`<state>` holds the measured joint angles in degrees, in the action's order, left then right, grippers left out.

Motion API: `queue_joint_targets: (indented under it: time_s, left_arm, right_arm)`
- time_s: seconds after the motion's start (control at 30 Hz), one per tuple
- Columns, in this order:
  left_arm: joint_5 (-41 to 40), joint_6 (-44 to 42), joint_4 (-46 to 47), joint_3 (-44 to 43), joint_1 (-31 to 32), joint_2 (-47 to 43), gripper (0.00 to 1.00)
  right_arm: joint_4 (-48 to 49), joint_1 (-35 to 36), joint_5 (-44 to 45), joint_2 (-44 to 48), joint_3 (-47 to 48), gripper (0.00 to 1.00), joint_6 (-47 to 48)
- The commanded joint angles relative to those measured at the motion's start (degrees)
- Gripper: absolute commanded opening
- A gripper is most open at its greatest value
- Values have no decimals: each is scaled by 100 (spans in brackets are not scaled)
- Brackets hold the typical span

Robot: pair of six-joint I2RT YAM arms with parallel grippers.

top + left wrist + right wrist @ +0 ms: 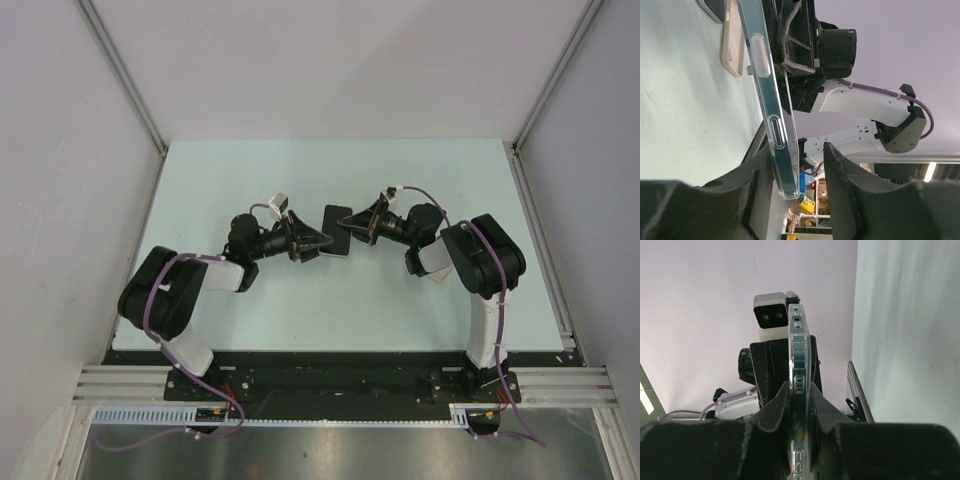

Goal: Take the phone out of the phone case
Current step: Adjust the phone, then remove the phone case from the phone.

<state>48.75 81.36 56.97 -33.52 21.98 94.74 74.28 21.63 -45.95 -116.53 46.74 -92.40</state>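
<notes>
The phone (337, 230) sits inside its clear phone case (771, 115) and is held up flat above the middle of the table, between the two arms. My right gripper (800, 387) is shut on the cased phone, both pads pressed against its flat faces. From the other side, my left gripper (797, 148) straddles the free end of the case. One of its fingers (760, 175) lies against the case, and a gap shows between the case and the other finger. In the top view the left gripper (322, 243) and right gripper (352, 232) meet at the phone.
The pale green table (330, 300) is bounded by metal rails at the sides and by grey walls. Both arm bases (330, 385) sit at the near edge. The right arm's white link (865, 105) shows in the background of the left wrist view.
</notes>
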Motion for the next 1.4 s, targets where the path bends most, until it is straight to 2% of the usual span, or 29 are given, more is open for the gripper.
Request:
queue_joint_targets:
  time_s: [0.0,0.17,0.23,0.27,0.3,0.4,0.7,0.73,0.8,0.83,0.87,0.9,0.93,0.97,1.0,1.1,1.37]
  left_arm:
    - [205,477,1220,-76,140,10,44]
    - [170,258,790,-128,140,-69,37]
    - [170,-75,178,-207,158,-148,43]
    - [152,-242,-96,-330,166,-192,47]
    - [39,-757,-881,-453,210,-367,51]
    - [-85,-1035,-1328,-568,219,-482,47]
    - [-173,-868,-1127,-726,351,-210,27]
    - [-121,-955,-1144,-796,369,-184,21]
    - [-42,-973,-1188,-841,421,-193,16]
    - [-15,-982,-1171,-841,430,-219,10]
    - [-6,-973,-1162,-841,439,-254,8]
    - [20,-982,-1162,-841,430,-289,6]
    - [55,-999,-1162,-849,439,-315,1]
    - [82,-1000,-1162,-858,430,-350,0]
    - [99,-991,-1153,-867,430,-360,0]
    - [170,-964,-1013,-911,430,-386,0]
    - [275,-894,-881,-937,413,-570,0]
  right_arm:
    - [1555,78,-10,60,90,0,117]
    - [1161,87,-28,156,81,0,345]
    - [853,122,-19,279,90,0,696]
    - [407,140,-1,437,81,0,880]
    - [-363,175,103,647,89,0,1456]
    - [-896,175,209,912,90,0,1874]
    - [-547,289,122,781,107,0,1655]
    - [-390,324,70,755,107,0,1472]
    - [275,333,-97,650,107,0,1138]
    - [471,299,-133,632,98,2,832]
    - [630,272,-168,614,98,5,707]
    - [840,237,-177,614,107,14,619]
    - [903,211,-151,631,98,20,487]
    - [947,141,-90,658,107,26,443]
    - [930,105,-63,684,98,41,425]
    - [869,-9,77,833,98,52,390]
    - [1168,-238,649,983,11,50,-68]
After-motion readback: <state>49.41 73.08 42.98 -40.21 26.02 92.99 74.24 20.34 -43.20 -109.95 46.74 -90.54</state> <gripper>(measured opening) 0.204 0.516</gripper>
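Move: The right hand still grips the phone in its clear case by the right edge; the phone's middle lies about 2 cm back and 3 cm left of that hand. From the open left hand it is roughly 3 cm ahead and 5 cm right, about 1 cm lower. On the table some 15 cm below the right hand, the pale case lies about 22 cm right and 4 cm back, the black phone 20 cm right and 9 cm ahead. Left fingers edge about 3 cm right and pinch the phone's left edge; rising some 5 cm, right fingers open. ##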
